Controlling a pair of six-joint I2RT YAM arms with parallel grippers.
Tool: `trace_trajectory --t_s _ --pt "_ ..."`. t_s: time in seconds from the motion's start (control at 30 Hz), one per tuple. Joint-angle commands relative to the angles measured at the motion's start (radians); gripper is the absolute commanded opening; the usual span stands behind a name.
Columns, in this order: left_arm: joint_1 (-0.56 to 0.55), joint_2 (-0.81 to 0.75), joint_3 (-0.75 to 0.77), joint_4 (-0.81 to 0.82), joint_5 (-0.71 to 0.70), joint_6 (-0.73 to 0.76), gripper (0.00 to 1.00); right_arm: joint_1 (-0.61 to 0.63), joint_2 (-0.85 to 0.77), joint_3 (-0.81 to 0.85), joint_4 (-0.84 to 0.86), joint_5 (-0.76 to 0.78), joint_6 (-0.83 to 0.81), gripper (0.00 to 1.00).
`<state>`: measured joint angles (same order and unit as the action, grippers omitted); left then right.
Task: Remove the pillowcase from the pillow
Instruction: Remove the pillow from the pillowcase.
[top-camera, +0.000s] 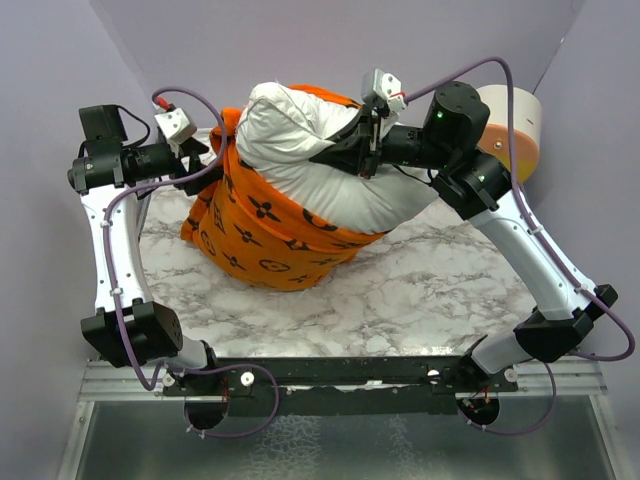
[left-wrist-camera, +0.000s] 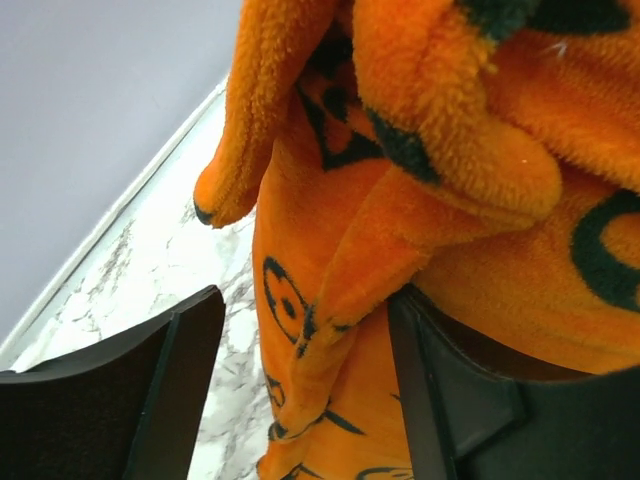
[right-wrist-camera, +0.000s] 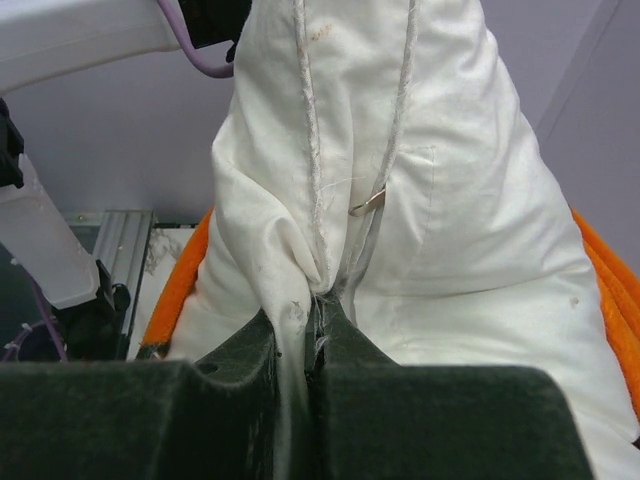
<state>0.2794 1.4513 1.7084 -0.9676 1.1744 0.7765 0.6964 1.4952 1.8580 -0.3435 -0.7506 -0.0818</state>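
The white pillow (top-camera: 300, 140) sticks up and out of the orange pillowcase (top-camera: 255, 230) with black symbols, which bunches round its lower half on the marble table (top-camera: 420, 290). My right gripper (top-camera: 368, 150) is shut on a pinch of the pillow's seam (right-wrist-camera: 312, 300), with the pillow (right-wrist-camera: 450, 230) rising above the fingers and the orange pillowcase (right-wrist-camera: 180, 280) showing at both sides. My left gripper (top-camera: 205, 165) is at the pillowcase's left edge. Its jaws stand open around a hanging fold of the pillowcase (left-wrist-camera: 330, 300); the right finger (left-wrist-camera: 450, 400) touches the cloth, the left finger (left-wrist-camera: 180, 380) stands apart.
A white, orange and yellow cylinder (top-camera: 515, 125) stands at the back right, behind the right arm. Purple walls close in the table on three sides. A metal rail (top-camera: 340, 375) runs along the near edge by the arm bases.
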Motion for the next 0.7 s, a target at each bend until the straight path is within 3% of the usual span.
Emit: trace_trajectory --t_s 0.0,0.07,0.1,0.13,0.2,0.37,0.5,0.67 --pt "0.000 0.008 0.029 -0.050 -0.010 0.142 0.63 -0.006 -0.024 0.015 -0.011 -0.089 0.020 0.01" --pt "-0.003 0.012 0.029 -0.085 -0.016 0.197 0.46 -0.008 -0.027 0.021 -0.006 -0.091 0.028 0.01" --pt "-0.005 0.013 0.025 -0.104 -0.021 0.240 0.24 -0.010 -0.028 0.023 -0.001 -0.092 0.036 0.01" --pt "-0.008 0.009 0.013 -0.114 -0.028 0.264 0.11 -0.011 -0.028 0.026 0.004 -0.093 0.042 0.01" --pt "-0.009 -0.010 -0.025 -0.086 -0.039 0.255 0.00 -0.014 -0.031 0.028 0.015 -0.088 0.056 0.01" --pt "-0.008 -0.077 -0.160 0.042 -0.088 0.204 0.00 -0.033 -0.052 0.015 0.046 0.055 0.085 0.01" --pt "-0.008 -0.103 -0.262 0.074 -0.180 0.253 0.00 -0.079 -0.097 -0.044 0.121 0.212 0.125 0.01" --pt "-0.008 -0.105 -0.340 0.112 -0.292 0.290 0.00 -0.182 -0.166 -0.141 0.240 0.236 0.214 0.01"
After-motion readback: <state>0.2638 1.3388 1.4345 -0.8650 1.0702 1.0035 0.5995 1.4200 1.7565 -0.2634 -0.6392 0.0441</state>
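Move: The orange pillowcase's bunched left edge is almost at the left fingertips, about 2 cm ahead, 3 cm right and slightly below; the white pillow's bulk is some 18 cm right of that hand and 1 cm ahead. From the right hand, which already pinches the pillow, the pillowcase's body lies roughly 10 cm back, 8 cm left and 22 cm lower, with the pillow's bulk about 2 cm back, 2 cm left and 8 cm below. The pillowcase's left fold is closed on by the left fingers, which shut from wide open almost in place and then go down about 5 cm, rolling some 10 degrees. The white pillow stays pinched in the right hand, which waits at first, then pulls it forward and right about 5 cm, away from the left hand, swinging roughly 10 degrees clockwise. ##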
